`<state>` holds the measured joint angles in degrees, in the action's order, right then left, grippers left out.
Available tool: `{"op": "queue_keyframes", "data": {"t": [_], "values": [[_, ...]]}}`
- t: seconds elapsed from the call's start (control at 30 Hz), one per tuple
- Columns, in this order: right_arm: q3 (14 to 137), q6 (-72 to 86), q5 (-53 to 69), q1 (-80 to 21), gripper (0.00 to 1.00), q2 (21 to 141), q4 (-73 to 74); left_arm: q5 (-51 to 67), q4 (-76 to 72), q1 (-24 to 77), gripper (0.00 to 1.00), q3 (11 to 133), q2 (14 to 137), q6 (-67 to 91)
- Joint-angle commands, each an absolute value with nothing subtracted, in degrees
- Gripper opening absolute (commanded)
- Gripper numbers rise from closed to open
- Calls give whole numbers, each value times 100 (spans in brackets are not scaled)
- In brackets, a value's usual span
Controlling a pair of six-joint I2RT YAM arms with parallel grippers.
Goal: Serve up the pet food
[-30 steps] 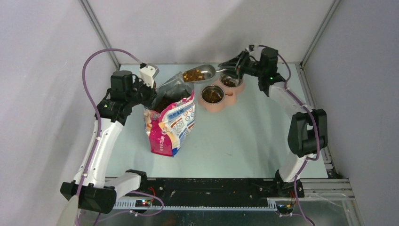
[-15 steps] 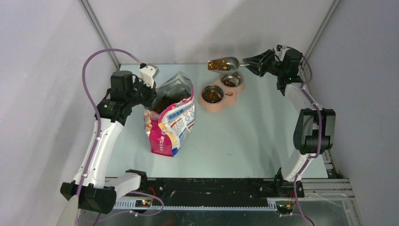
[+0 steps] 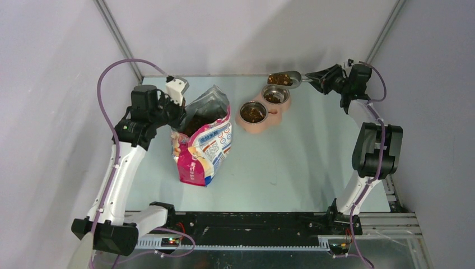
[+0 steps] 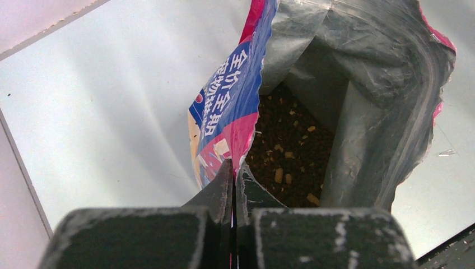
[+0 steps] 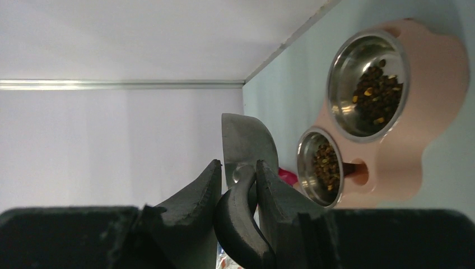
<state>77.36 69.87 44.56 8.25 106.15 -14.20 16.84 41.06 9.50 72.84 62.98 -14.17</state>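
The pet food shows as dark-brown kibble in the open printed bag point(image 3: 201, 143), where a heap point(image 4: 285, 151) lies inside. More kibble point(image 3: 278, 79) fills the grey metal scoop point(image 3: 287, 78). My right gripper point(image 3: 311, 76) is shut on the scoop's grey handle point(image 5: 246, 224) and holds it level, just behind the far bowl point(image 3: 275, 96) of the pink double feeder point(image 3: 263, 124). Both steel bowls point(image 5: 369, 84) point(image 5: 319, 165) hold some kibble. My left gripper point(image 4: 234, 165) is shut on the bag's torn rim point(image 4: 241, 129) and keeps its mouth open.
The feeder stands at the back centre of the pale table point(image 3: 291, 168), the bag at mid-left. The enclosure's white walls point(image 3: 241, 33) and metal corner posts point(image 3: 386, 33) stand close behind the scoop and my right arm.
My right arm has carried the loaded scoop rightward from over the bag's mouth to behind the far bowl. The left arm and the bag have stayed put.
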Motion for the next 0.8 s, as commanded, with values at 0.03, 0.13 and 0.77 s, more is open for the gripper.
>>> {"op": "queue_keyframes", "data": {"t": [0.03, 0.13, 0.77], "values": [[7883, 6359, 3982, 948, 0, 10646, -1239, 1991, 3852, 933, 0, 7280, 6044, -1530], [8104, 5965, 3776, 966, 0, 10757, -694, 1993, 3883, 938, 0, 7250, 6011, -1558], [9610, 4156, 2791, 746, 0, 11559, 962, 2146, 4026, 850, 0, 6914, 5663, -1597]]}}
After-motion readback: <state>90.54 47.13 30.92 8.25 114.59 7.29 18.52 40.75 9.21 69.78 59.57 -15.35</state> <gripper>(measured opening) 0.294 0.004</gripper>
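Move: The right hand holds the filled scoop. Its goal, the far bowl, lies about 12 cm to its left, 7 cm ahead and some 20 cm below. The near bowl is at the same height, roughly 21 cm left and 2 cm back; the food bag stands around 42 cm left and 20 cm back. From the left hand, the far bowl is about 28 cm ahead, 36 cm right and 24 cm below. Keeping its grip on the scoop handle, the right hand brings the scoop down towards the far bowl. It sinks about 7 cm while shifting right, then pushes forward some 4 cm as the drop ends; the wrist rolls about 20 degrees, left side down, dipping the blade. The left hand keeps its pinch on the bag's rim, easing back slightly. ##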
